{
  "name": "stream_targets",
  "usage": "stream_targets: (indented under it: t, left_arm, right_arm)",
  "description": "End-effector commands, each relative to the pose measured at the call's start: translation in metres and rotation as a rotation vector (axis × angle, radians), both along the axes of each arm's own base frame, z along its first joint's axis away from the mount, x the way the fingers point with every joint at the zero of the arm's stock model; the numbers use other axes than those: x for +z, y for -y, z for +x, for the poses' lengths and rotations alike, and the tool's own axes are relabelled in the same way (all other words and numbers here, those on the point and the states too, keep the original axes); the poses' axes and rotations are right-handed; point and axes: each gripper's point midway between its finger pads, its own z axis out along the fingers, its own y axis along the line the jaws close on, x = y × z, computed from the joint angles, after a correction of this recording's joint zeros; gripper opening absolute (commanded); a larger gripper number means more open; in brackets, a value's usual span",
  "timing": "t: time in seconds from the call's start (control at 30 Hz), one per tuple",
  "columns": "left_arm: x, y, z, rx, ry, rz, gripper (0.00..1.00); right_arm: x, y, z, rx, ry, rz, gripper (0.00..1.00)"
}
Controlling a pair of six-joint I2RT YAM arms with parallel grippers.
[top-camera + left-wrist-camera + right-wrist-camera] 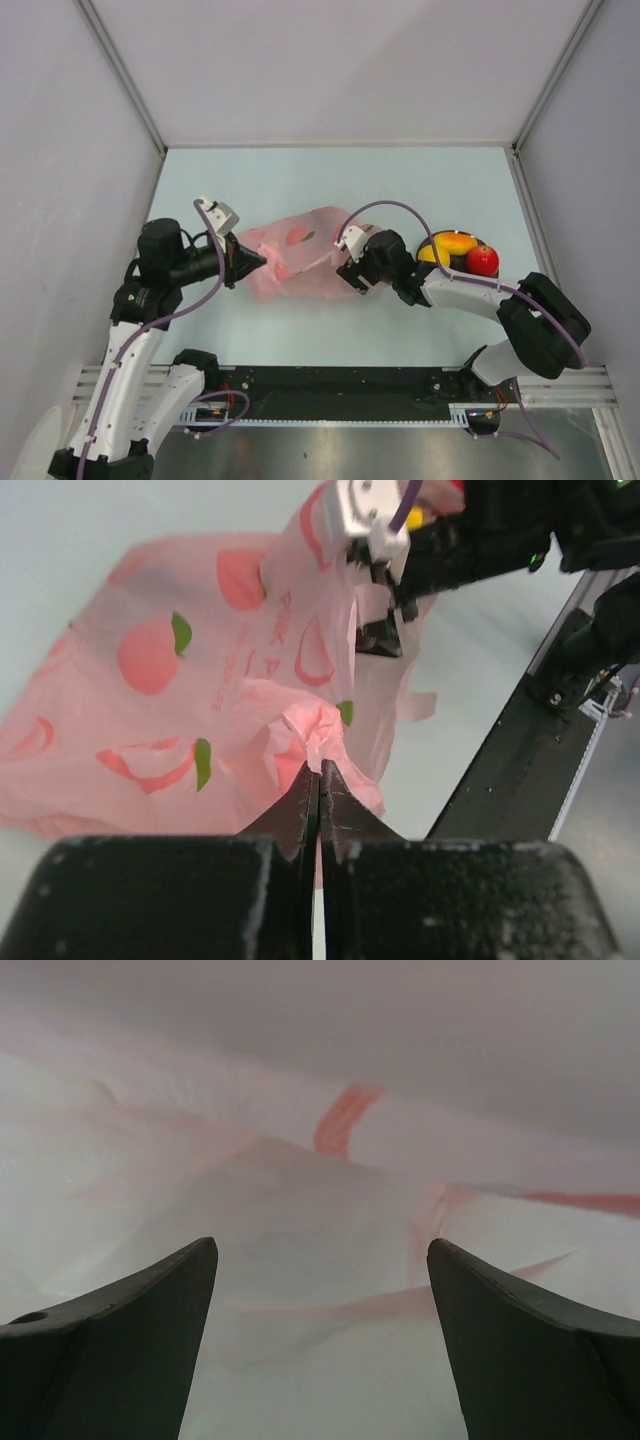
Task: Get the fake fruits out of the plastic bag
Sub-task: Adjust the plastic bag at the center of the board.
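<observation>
The pink plastic bag is held up by its left end over the middle of the table. My left gripper is shut on a bunched fold at the bag's left end, which also shows in the left wrist view. My right gripper is open, with its fingers pushed into the bag's right end. In the right wrist view, the right gripper has only pink film around and ahead of it, and nothing between the fingers. The yellow-orange fruit and the red apple sit on the dark plate. The grape bunch is hidden.
The dark plate stands to the right of the bag, partly under my right forearm. The black base rail runs along the near edge. Grey walls enclose the table on three sides.
</observation>
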Motion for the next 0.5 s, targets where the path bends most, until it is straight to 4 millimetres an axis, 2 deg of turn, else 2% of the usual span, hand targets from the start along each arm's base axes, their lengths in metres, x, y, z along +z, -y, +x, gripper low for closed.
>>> stream_targets:
  t: [0.0,0.07,0.2,0.23,0.27,0.43,0.47]
  left_arm:
    - [-0.014,-0.002,0.004,0.009,-0.005,0.020,0.00]
    - [-0.017,-0.004,0.008,0.029,-0.006,0.028,0.00]
    - [-0.010,-0.005,0.014,0.054,0.016,0.025,0.00]
    - [-0.008,-0.005,0.015,0.057,0.017,0.022,0.00]
    - [-0.005,-0.006,0.017,0.068,0.023,0.021,0.00]
    - [0.025,-0.011,0.029,0.105,0.095,0.033,0.00]
    - [0.027,-0.011,0.030,0.108,0.098,0.037,0.00]
  right_arm:
    - [0.035,-0.025,0.011,0.036,0.091,0.097,0.91]
    - [0.043,-0.034,0.015,0.045,0.108,0.111,0.89]
    - [0.060,-0.059,0.020,0.103,0.117,0.165,0.75]
    - [0.056,-0.066,0.022,0.114,0.114,0.165,0.74]
    - [0.062,-0.075,0.027,0.124,0.123,0.178,0.72]
    - [0.065,-0.110,0.042,0.185,0.141,0.195,0.65]
    - [0.054,-0.114,0.045,0.192,0.131,0.182,0.65]
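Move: The right hand sits open and low in the plastic bag's right end, with the bag's middle about 10 cm to its left, 5 cm farther out and some 3 cm lower. The plate of fruit lies roughly 23 cm to that hand's right and 5 cm farther out. The left hand, high up with a bag edge in its shut fingers, has the bag's middle about 14 cm to its right, 12 cm ahead and 20 cm below. The right hand, still amid the film, sweeps about 8 cm left across the bag towards its middle and the part held by the left hand, rising some 4 cm and reaching 3 cm forward, gathering speed as its open fingers narrow by about a quarter without shutting. The left hand keeps its pinch on the bag edge, first sinking about 2.5 cm, then edging 2 cm forward and regaining part of that height. ##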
